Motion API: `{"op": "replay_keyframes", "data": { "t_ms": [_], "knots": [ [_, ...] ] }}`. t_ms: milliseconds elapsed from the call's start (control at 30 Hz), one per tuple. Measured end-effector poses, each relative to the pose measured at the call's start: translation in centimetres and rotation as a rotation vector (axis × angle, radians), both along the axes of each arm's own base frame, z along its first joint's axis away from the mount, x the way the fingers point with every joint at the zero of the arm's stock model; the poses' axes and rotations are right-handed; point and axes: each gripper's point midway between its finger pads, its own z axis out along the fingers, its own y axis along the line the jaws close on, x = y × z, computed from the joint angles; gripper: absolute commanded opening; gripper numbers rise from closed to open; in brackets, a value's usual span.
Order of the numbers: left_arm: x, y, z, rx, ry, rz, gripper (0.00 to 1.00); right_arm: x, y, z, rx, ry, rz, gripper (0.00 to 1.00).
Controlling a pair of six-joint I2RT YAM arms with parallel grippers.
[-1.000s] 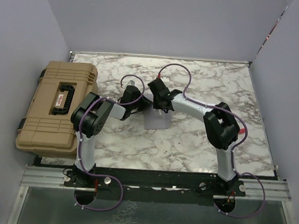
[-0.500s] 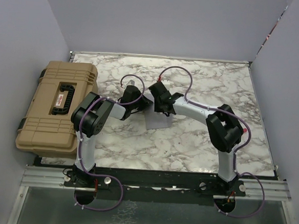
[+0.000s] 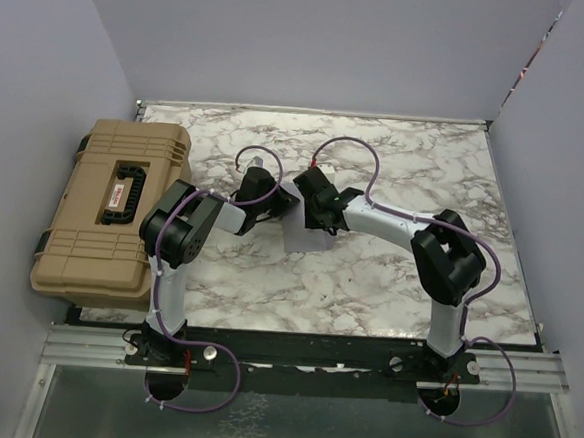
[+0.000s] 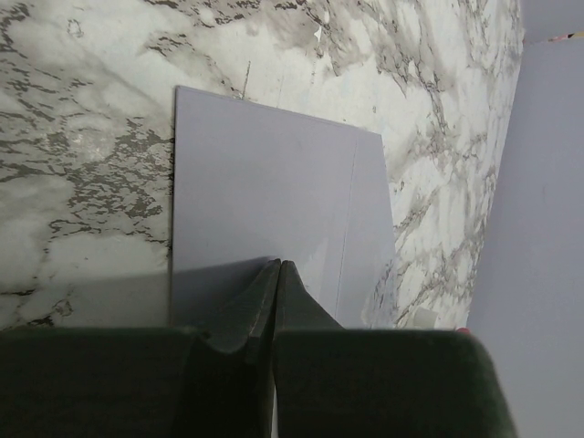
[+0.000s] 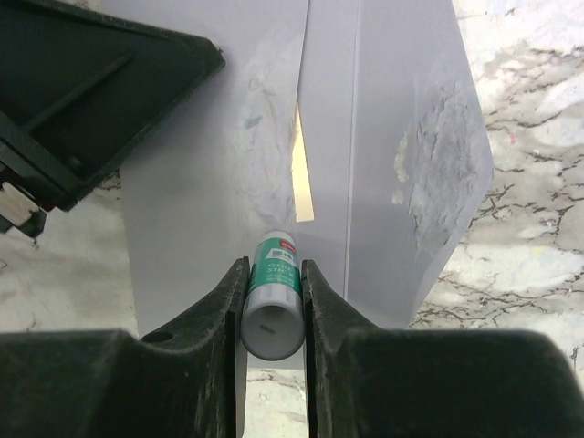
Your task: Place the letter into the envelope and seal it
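Note:
The grey envelope [image 3: 306,240] lies flat mid-table, its flap [image 5: 411,137] folded open to one side. A thin peach strip of the letter [image 5: 302,178] shows in the envelope's mouth; the rest of it is inside. My left gripper [image 4: 279,265] is shut, its tips resting on the envelope [image 4: 274,173] and holding nothing. My right gripper [image 5: 274,265] is shut on a green-and-white glue stick [image 5: 273,297], whose tip points down at the envelope [image 5: 201,182] close to the mouth. In the top view both grippers meet over the envelope's far end.
A big tan hard case [image 3: 107,206] stands at the table's left edge. The left gripper's black body [image 5: 82,100] is close to the glue stick, on its left in the right wrist view. Grey walls enclose the marble table [image 3: 398,277].
The right arm's elbow has swung to the right and its gripper has shifted slightly along the envelope with the glue stick. The left arm has stayed still.

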Motion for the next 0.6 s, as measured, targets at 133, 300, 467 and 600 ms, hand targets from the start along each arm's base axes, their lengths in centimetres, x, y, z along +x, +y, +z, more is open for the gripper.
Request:
{"op": "replay_keyframes", "data": {
  "t_ms": [133, 300, 467, 600],
  "knots": [
    [0.0, 0.0, 0.0, 0.000, -0.001, 0.000, 0.00, 0.8, 0.2, 0.1, -0.016, -0.014, -0.012, 0.00],
    [0.1, -0.1, 0.0, -0.002, -0.006, -0.001, 0.00, 2.5, 0.5, 0.2, -0.033, -0.046, -0.035, 0.00],
    [0.1, -0.1, 0.0, -0.004, -0.010, -0.002, 0.00, 4.8, 0.5, 0.2, -0.030, -0.070, -0.061, 0.00],
    [0.3, -0.2, 0.0, -0.005, -0.015, -0.005, 0.00, 7.0, 1.2, 0.2, -0.036, -0.099, -0.071, 0.00]
  ]
}}
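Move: The far end of the envelope's glue line, beside its opening, lies about 13 cm ahead of my right hand, 2 cm to its left and some 3 cm below. Also from the right hand, the envelope's open flap is about 5 cm ahead and 5 cm to the right, and the letter's showing edge is some 3 cm straight ahead. From my left hand, that far end is about 5 cm ahead, 2 cm to the right and 1 cm below. With the glue stick still gripped tip-down, my right hand strokes forward about 7 cm at almost constant height, gaining speed, so the tip runs along the envelope body beside the opening towards the far edge and comes up close to the right of my left fingertips. My left hand stays put, its shut fingertips holding the envelope down. ##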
